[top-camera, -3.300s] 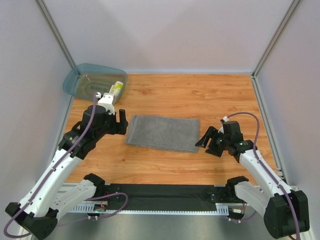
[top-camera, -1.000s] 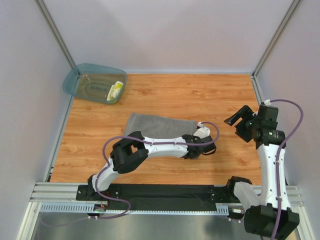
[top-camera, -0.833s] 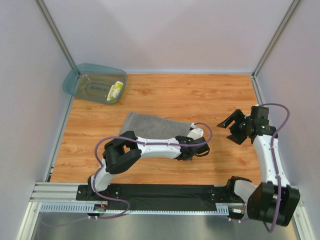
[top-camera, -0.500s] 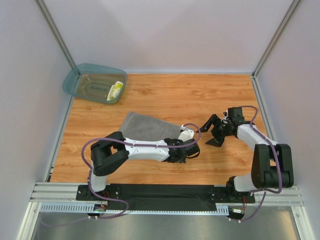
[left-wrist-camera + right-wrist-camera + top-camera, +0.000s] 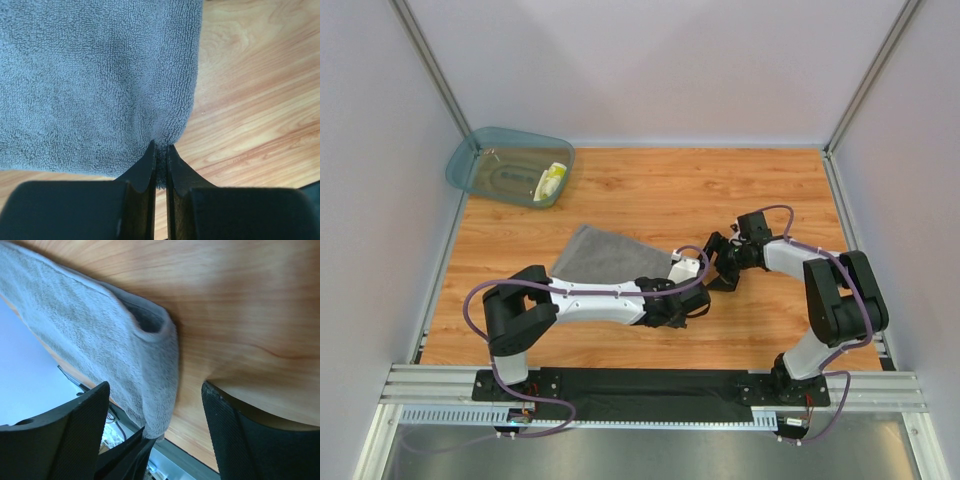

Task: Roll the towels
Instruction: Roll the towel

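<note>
The grey towel [image 5: 603,256] lies on the wooden table, flat toward the left, its right end lifted. My left gripper [image 5: 677,301] reaches across to that end and is shut on the towel's near right corner [image 5: 161,142], the cloth pinched between the jaws. My right gripper [image 5: 719,268] sits just right of the same end, open; in the right wrist view the towel's raised folded edge [image 5: 150,365] hangs between the wide-apart fingers [image 5: 82,432], touching neither. The small yellow-and-white cloth [image 5: 552,180] lies in the teal tub.
The translucent teal tub [image 5: 490,160] stands at the back left corner. Grey walls with metal posts close in the table on three sides. The black base rail [image 5: 640,385] runs along the near edge. My left arm [image 5: 580,296] stretches low over the table's front half.
The left gripper has dragged the towel's right end leftward and nearer. The right arm swung in from the right wall to that end, its jaws narrowing a little.
</note>
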`<state>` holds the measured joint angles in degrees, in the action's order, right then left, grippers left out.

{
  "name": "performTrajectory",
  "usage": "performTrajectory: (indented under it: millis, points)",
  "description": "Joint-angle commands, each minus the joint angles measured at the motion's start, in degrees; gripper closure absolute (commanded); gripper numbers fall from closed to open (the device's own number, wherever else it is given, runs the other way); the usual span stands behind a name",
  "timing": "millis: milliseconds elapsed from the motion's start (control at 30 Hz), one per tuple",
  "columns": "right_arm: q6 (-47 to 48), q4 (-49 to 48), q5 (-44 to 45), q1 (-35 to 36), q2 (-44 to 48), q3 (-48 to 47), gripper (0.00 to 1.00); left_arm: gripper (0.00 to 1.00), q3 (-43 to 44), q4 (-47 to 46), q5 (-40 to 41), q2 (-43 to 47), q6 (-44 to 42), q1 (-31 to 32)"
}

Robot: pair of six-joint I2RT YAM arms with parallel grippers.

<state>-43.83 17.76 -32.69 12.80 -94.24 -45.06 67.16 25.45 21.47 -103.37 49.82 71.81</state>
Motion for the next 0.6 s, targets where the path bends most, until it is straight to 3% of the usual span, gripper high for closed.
performTrajectory:
  millis: [0,133,167,367,567]
  points:
    - [-0.55,-3.08,3.77,0.39,-2.70,-0.38,0.37,1.00,-0.97,-2.07,-0.47,4.31,2.12,0.08]
    - [-0.37,-4.39,3.68,0.47,-5.34,-0.73,0.55,1.00,-1.85,-1.90,-0.47,5.99,2.38,0.08]
    - [-0.37,-4.49,3.77,0.56,-5.69,-0.82,0.65,1.00,-2.20,-1.72,-0.21,6.34,2.38,0.08]
    - [0.94,-3.18,4.73,0.56,-7.89,-3.19,0.99,1.00,-4.14,-1.72,0.76,8.45,2.74,0.08]
    - [4.54,4.46,10.79,0.65,-6.84,-7.40,0.98,1.00,-6.51,-2.42,-0.20,9.86,3.00,0.08]
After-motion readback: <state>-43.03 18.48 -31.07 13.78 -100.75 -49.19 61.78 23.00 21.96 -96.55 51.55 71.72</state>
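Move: The grey towel's far right corner lies between my open right fingers, about 1 cm ahead of them, level sideways and 2 cm below. The near right corner, still pinched in my left hand, is some 10 cm back and 5 cm left of my right hand, at about its height; the towel's middle is roughly 23 cm left and 1 cm ahead. From my left hand the far corner lies about 10 cm ahead, 5 cm right and 2 cm below. I sink my right hand about 2 cm onto the far right corner, easing 1 cm forward, while its wide-open fingers shut fully and pinch the terry fold there. My left hand keeps its grip on the near corner, raising it some 2 cm and drawing it about 1 cm left. ##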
